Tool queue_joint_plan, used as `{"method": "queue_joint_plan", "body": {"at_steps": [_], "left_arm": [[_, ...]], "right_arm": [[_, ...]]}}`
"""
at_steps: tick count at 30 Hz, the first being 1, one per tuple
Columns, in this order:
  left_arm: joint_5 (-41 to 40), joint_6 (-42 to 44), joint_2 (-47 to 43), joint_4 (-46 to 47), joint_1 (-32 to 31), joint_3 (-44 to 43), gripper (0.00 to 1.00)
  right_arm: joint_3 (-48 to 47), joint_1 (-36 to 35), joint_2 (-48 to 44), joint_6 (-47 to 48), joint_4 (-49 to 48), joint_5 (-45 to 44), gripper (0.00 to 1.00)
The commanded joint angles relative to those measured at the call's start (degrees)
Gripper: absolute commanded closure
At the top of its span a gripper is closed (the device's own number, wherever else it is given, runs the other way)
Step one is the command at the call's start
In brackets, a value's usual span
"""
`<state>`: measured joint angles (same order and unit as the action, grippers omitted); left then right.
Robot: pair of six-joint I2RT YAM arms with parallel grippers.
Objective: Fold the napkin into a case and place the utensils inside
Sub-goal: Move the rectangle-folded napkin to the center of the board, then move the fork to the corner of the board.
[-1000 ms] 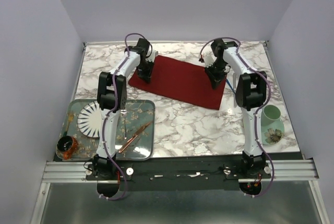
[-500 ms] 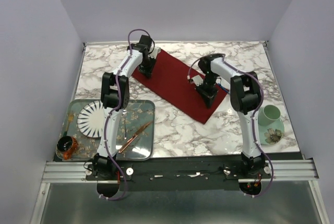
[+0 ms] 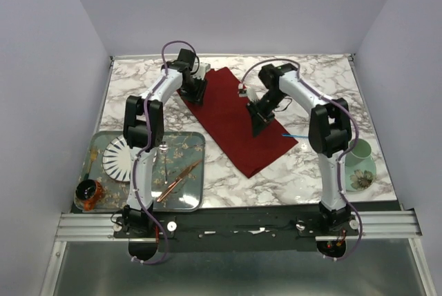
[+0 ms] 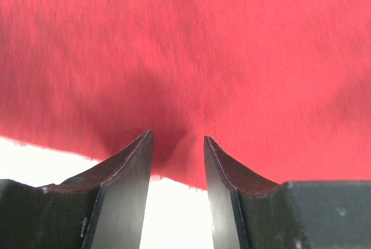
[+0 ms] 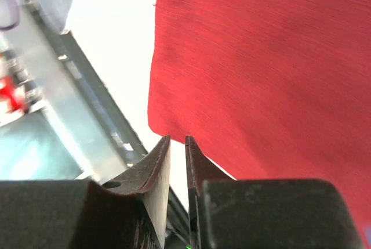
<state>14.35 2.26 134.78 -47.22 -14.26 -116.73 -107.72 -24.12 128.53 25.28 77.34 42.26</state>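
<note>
The dark red napkin (image 3: 238,120) lies spread flat on the marble table, turned so its long side runs from far left to near right. My left gripper (image 3: 195,90) is at its far-left edge. In the left wrist view the fingers (image 4: 136,156) stand a little apart astride the frayed edge of the napkin (image 4: 232,57), and the cloth puckers between the tips. My right gripper (image 3: 258,125) is over the napkin's right part, nearly closed. Its fingertips (image 5: 191,156) hover above the napkin (image 5: 261,57), holding nothing. The fork's blue handle (image 3: 294,134) pokes out at the napkin's right corner. The silvery utensil is hidden.
A patterned tray (image 3: 195,145) at the near left holds a striped plate (image 3: 117,156), a copper knife (image 3: 178,180) and a small spoon (image 3: 164,165). A dark jar (image 3: 88,192) stands at the tray's near-left corner. A pale green cup (image 3: 359,152) on a saucer stands at the near right.
The napkin has swung round on the table, its near corner moving toward the near left. My right gripper moved left and nearer with it. The left gripper stayed at the far-left edge. The blue handle came further into view.
</note>
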Motion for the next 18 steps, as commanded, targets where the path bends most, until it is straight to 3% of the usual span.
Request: {"method": "queue_joint_plan", "body": {"at_steps": [1,6,12,18], "left_arm": [[3.8,2.0,-11.5,2.8,0.7,9.3,0.5],[4.5,1.9,-14.3,3.0,0.6,14.3,0.5],[4.1,2.2,-13.8,2.4,0.0,16.5,0.51],[3.9,1.8,-12.9,2.4,0.1,15.8,0.51]], "right_arm": [[0.7,5.7,-4.5,-0.4,-3.1,-15.0,0.76],[3.0,11.4,-5.2,-0.5,-3.9,-25.6,0.73],[5.2,16.5,-6.6,1.8,-2.9,-30.3,0.73],[11.0,16.7,-8.4,3.9,-4.0,-31.5,0.74]]}}
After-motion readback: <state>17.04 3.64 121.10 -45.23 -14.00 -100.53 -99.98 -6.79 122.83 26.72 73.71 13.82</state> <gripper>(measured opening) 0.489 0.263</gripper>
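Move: The napkin's right corner lies about 17 cm right of the right hand, 2 cm ahead and 6 cm below. The blue fork's middle is roughly 20 cm right and 3 cm ahead, and the knife some 22 cm right and 9 cm ahead, both on the table. From the left hand, just above the cloth, the napkin's middle is about 16 cm right and 6 cm back; the tray's middle is 24 cm left and 27 cm back. Right hand sweeps some 18 cm right towards the napkin's right corner and fork; left backs 5 cm, lifting. ##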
